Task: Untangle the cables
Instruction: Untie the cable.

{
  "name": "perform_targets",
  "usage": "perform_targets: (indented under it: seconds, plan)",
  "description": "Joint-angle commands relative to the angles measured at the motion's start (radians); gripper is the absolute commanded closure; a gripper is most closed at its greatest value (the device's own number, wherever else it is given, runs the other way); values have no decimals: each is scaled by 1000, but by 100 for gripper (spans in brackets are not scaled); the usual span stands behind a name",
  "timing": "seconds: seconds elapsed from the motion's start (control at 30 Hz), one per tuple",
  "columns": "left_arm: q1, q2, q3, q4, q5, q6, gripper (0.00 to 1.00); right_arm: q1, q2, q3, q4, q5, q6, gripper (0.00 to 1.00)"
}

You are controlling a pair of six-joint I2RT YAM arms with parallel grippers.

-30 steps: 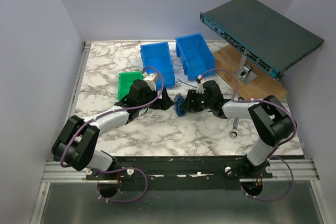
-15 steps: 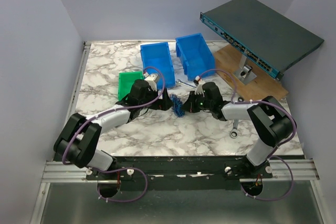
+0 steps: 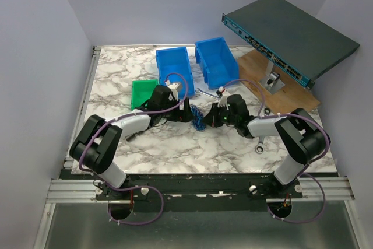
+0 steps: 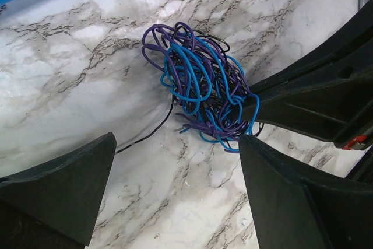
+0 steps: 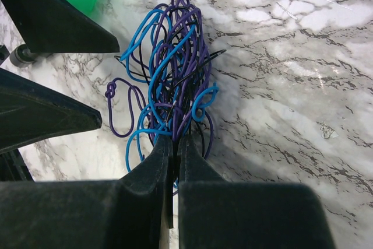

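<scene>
The cables [image 3: 199, 118] are a tight tangle of thin blue, purple and black wires on the marble table, between the two grippers. My right gripper [image 5: 175, 138] is shut on the tangle's near strands [image 5: 172, 68], which run in between its fingers. In the left wrist view the cables [image 4: 198, 86] lie just ahead of my left gripper [image 4: 175, 144], which is wide open over bare marble with nothing between its fingers. One black strand [image 4: 148, 133] trails out toward the left finger. From above, the left gripper [image 3: 185, 112] sits just left of the tangle and the right gripper [image 3: 207, 119] just right of it.
Two blue bins [image 3: 175, 65] [image 3: 215, 59] stand behind the arms, and a green bin [image 3: 141, 93] sits to the left. A silver wrench [image 3: 204, 93] lies behind the tangle, another [image 3: 260, 138] by the right arm. A network switch [image 3: 288, 36] rests tilted on a wooden board [image 3: 256, 68] at the back right.
My right gripper has closed on the cables. The left arm has lowered its open gripper beside the tangle.
</scene>
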Motion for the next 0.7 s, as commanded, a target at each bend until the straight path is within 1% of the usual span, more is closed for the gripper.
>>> perform_targets:
  seconds: [0.0,0.1,0.17,0.27,0.3,0.37,0.4,0.43,0.5,0.53,0.57,0.6,0.67]
  plan:
    - [-3,19,24,-9,49,10,13,5,-1,-18,30,9,-16,99]
    - [-6,54,50,-14,60,1,16,5,1,-20,38,0,-13,99]
    - [-10,78,73,-25,75,-2,20,5,2,-18,41,-6,-8,99]
    - [-15,98,88,-42,55,-7,22,5,-3,-21,43,-11,-9,99]
    - [-15,105,94,-49,46,-7,24,5,-6,-25,45,-11,-10,99]
    - [-15,122,110,-56,41,-13,32,5,-10,-30,49,-16,-9,99]
    - [-15,133,120,-57,40,-19,37,4,-11,-29,50,-18,-10,99]
    - [-16,147,129,-56,46,-27,43,5,-8,-28,50,-20,-9,99]
    - [-15,178,164,-65,74,-41,66,5,-5,-27,50,-22,-8,99]
    - [-15,187,174,-70,87,-42,81,5,-6,-26,48,-22,-6,99]
    - [-17,184,177,-74,89,-44,95,5,-8,-28,47,-16,-5,99]
    - [-17,168,171,-79,72,-40,100,5,-14,-33,45,-4,-2,99]
    - [-15,115,141,-81,13,-29,100,5,-31,-41,31,48,6,99]
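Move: The cable bundle lies with its middle about 4 cm to the right of the left hand, 1 cm ahead and some 3 cm below. The right hand already pinches the bundle's near right end, so its middle is roughly 2 cm ahead and 3 cm to the left of that hand. From the left hand, the wrench is about 11 cm ahead and 8 cm right, the left blue bin 20 cm ahead and 5 cm left, the green bin 9 cm ahead and 17 cm left. The cable bundle's left side is what the left hand closes on: it eases about 2.5 cm to the right, sinking 2 cm and edging forward, its fingers tipping slightly steeper, and goes from wide open to shut on the outer loops. The right hand stays still and keeps its pinch on the near right end. ##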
